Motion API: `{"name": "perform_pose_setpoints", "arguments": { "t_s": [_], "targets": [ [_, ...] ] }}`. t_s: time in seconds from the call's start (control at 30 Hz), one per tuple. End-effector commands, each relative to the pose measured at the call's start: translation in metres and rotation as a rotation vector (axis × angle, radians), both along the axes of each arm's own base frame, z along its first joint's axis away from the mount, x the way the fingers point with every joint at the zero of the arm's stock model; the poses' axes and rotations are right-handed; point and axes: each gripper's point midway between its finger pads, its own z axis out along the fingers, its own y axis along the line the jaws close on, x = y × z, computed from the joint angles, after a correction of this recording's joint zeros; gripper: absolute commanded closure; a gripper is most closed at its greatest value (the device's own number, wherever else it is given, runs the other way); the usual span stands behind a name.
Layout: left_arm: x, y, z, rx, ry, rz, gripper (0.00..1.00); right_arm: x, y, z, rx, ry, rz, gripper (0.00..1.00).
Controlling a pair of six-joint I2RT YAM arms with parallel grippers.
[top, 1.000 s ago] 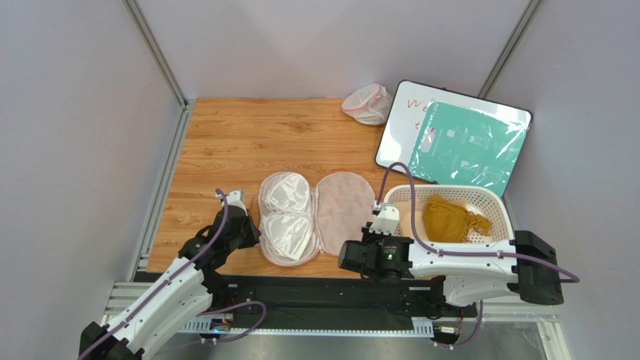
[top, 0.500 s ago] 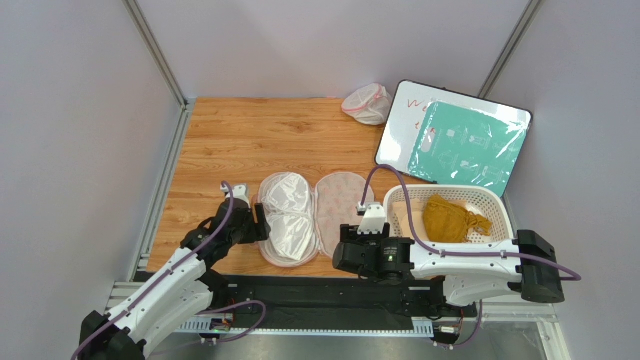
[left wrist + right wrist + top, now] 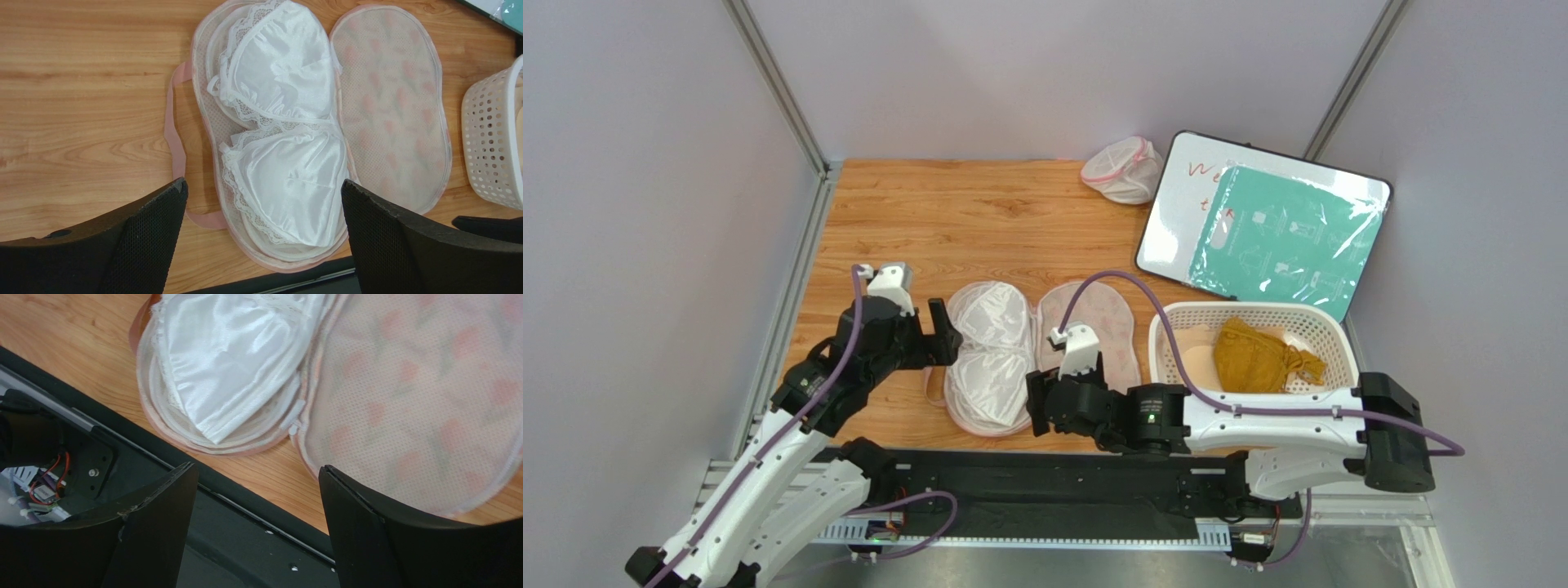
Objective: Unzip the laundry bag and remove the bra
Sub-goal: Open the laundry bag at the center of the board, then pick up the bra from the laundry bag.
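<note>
The laundry bag (image 3: 1090,331) lies spread open in two halves on the wooden table. Its printed cream flap (image 3: 390,122) is folded out to the right. The white satin bra (image 3: 992,349) rests in the left half, both lace-edged cups (image 3: 282,122) showing. A pink strap loop (image 3: 175,135) sticks out on the left. My left gripper (image 3: 940,337) hovers open at the bag's left side, nothing between its fingers (image 3: 153,233). My right gripper (image 3: 1044,398) is open over the bag's front edge, empty, with the bra (image 3: 227,361) and flap (image 3: 417,398) ahead of it.
A white perforated basket (image 3: 1333,325) with a mustard cloth (image 3: 1259,358) stands right of the bag. A whiteboard with a teal sheet (image 3: 1271,227) lies behind it. A small white mesh pouch (image 3: 1122,169) sits at the back. The black rail (image 3: 245,527) borders the table's near edge.
Both grippers have gone from shut to open. The left arm has risen and stayed by the bag's left edge. The right gripper has swung left, from beside the basket to the bag's front.
</note>
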Motion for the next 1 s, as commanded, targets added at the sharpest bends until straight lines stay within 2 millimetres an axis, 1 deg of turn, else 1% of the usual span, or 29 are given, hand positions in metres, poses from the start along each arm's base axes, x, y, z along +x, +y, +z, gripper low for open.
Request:
{"name": "perform_pose_setpoints", "arguments": {
  "t_s": [0.0,0.1,0.13,0.2,0.23,0.3,0.33,0.4,0.43,0.5,0.53,0.57,0.67,0.73,0.83,0.97],
  "targets": [
    [0.000,0.012,0.008,0.103,-0.018,-0.037,0.00,0.002,0.042,0.019,0.143,0.023,0.106,0.22],
    [0.006,0.017,0.010,0.139,-0.027,-0.045,0.00,0.010,0.053,0.013,0.196,0.064,0.120,0.22],
    [0.007,0.019,0.010,0.140,-0.025,-0.051,0.00,0.013,0.055,0.007,0.179,0.070,0.122,0.22],
    [0.008,0.021,0.012,0.133,-0.030,-0.059,0.00,0.018,0.061,0.008,0.180,0.075,0.128,0.22],
    [0.009,0.020,0.016,0.127,-0.044,-0.073,0.00,0.020,0.063,-0.001,0.159,0.089,0.129,0.22],
    [0.010,0.023,0.021,0.112,-0.072,-0.063,0.00,0.026,0.067,-0.005,0.158,0.113,0.122,0.22],
    [0.010,0.025,0.024,0.109,-0.082,-0.051,0.00,0.028,0.068,-0.015,0.139,0.130,0.116,0.22],
    [0.008,0.028,0.028,0.101,-0.106,-0.036,0.00,0.031,0.070,-0.022,0.129,0.148,0.104,0.23],
    [0.007,0.029,0.030,0.099,-0.115,-0.034,0.00,0.035,0.071,-0.030,0.114,0.157,0.094,0.23],
    [0.003,0.033,0.028,0.099,-0.121,-0.024,0.00,0.037,0.073,-0.036,0.100,0.165,0.094,0.23],
    [0.001,0.034,0.027,0.095,-0.118,-0.011,0.00,0.037,0.077,-0.042,0.088,0.173,0.095,0.23],
    [-0.001,0.034,0.022,0.093,-0.109,-0.009,0.00,0.038,0.080,-0.044,0.086,0.177,0.096,0.23],
    [0.000,0.034,0.026,0.074,-0.131,-0.002,0.00,0.041,0.089,-0.054,0.069,0.193,0.096,0.24],
    [-0.001,0.036,0.024,0.082,-0.120,0.007,0.00,0.042,0.093,-0.062,0.059,0.208,0.090,0.24],
    [-0.001,0.034,0.023,0.080,-0.116,0.000,0.00,0.044,0.091,-0.073,0.042,0.233,0.060,0.25],
    [-0.001,0.033,0.022,0.077,-0.111,-0.007,0.00,0.045,0.083,-0.076,0.013,0.242,0.021,0.26]
  ]
}}
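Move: The bra lies in the left half of the opened laundry bag. Its middle is about 7 cm ahead of the right hand, 10 cm to its left and 11 cm below. At much the same depth are the empty bag flap, roughly 8 cm ahead and 5 cm right of that hand, and the pink strap, some 3 cm ahead and 19 cm left. From the left hand, the bra is about 8 cm right, 1 cm ahead and 16 cm below. The right hand, fingers staying wide open, swings left and a little forward across the bag's hinge side towards the bra's near cup, about 7 cm leftward in all, then turns the travel mostly downward, sinking some 9 cm while the wrist tips the fingers about 15 degrees further down, to end low over the cup's right-hand edge without closing. Meanwhile the open, empty left hand backs off about 3 cm to its left and then rises a couple of centimetres, leaving the bra to the other hand. ##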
